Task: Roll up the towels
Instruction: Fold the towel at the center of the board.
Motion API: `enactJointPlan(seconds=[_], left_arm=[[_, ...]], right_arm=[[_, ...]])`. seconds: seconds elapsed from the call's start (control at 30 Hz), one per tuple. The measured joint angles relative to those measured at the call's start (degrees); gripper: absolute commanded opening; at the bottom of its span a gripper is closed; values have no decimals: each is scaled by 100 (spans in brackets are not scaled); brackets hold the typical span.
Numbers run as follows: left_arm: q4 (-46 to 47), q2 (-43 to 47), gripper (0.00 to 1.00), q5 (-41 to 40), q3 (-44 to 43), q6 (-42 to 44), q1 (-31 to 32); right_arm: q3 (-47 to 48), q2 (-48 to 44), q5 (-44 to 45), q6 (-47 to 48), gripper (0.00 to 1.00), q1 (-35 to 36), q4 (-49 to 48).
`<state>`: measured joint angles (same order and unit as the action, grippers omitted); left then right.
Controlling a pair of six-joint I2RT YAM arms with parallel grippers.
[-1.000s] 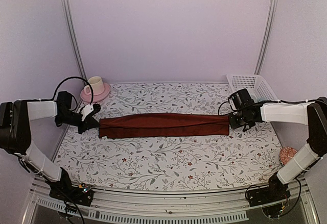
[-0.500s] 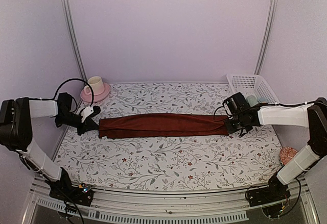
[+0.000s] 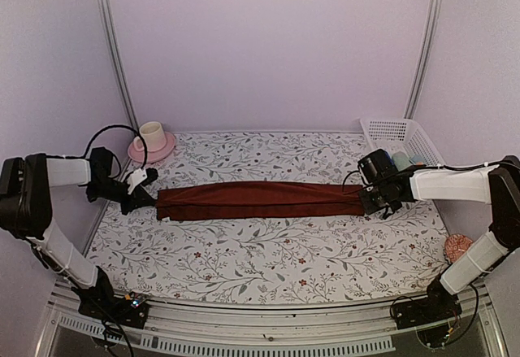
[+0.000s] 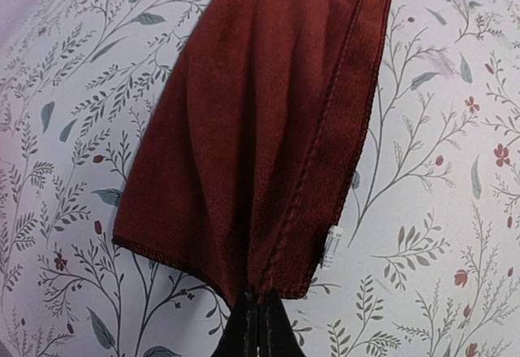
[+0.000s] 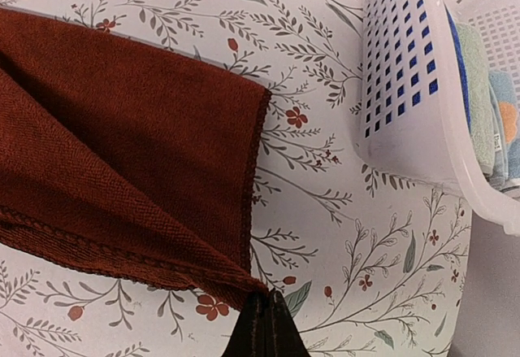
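The dark maroon towel (image 3: 260,199) lies folded into a long narrow strip across the floral table cover, stretched left to right. My left gripper (image 3: 153,198) is shut on its left end; in the left wrist view the towel (image 4: 268,137) bunches into the closed fingertips (image 4: 258,312). My right gripper (image 3: 366,201) is shut on the right end corner; in the right wrist view the folded towel (image 5: 122,154) runs into the pinched tips (image 5: 264,306). A light-blue towel (image 5: 497,121) sits inside the white basket (image 5: 406,89).
The white basket (image 3: 402,139) stands at the back right, close behind my right gripper. A cup on a pink saucer (image 3: 152,141) is at the back left. A pinkish round object (image 3: 457,247) lies at the right table edge.
The right gripper has shifted very slightly forward with the towel's end. The left gripper has barely moved.
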<state>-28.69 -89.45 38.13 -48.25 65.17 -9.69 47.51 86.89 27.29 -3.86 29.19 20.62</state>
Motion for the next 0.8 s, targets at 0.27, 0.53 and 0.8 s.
enactJointPlan(seconds=[0.27, 0.53, 0.8], left_arm=[[-83, -140, 0, -7, -31, 129, -13], [-190, -310, 12, -35, -101, 203, -13], [-385, -356, 42, -160, -236, 376, -35]], right_arm=[[-20, -37, -72, 0, 2, 7, 0], [-22, -37, -107, 0, 12, 9, 4], [-22, -37, -109, 20, 37, 44, 107]])
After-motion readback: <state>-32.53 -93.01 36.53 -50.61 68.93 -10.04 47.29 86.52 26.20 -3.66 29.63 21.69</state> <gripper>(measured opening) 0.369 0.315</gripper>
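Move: Both hands still pinch the ends of the brown towel's folded-over layer. The left hand's goal, the towel's near left corner, lies about 3 cm back, 1 cm right and 3 cm below; the far left corner is some 8 cm ahead and 1 cm right. The near right corner lies roughly 2 cm back of the right hand, straight below by 3 cm; the basket's middle stands about 18 cm ahead and 17 cm right. Left hand lowers its towel end about 1.5 cm, right nearly stays, then both open partway, releasing the ends. ##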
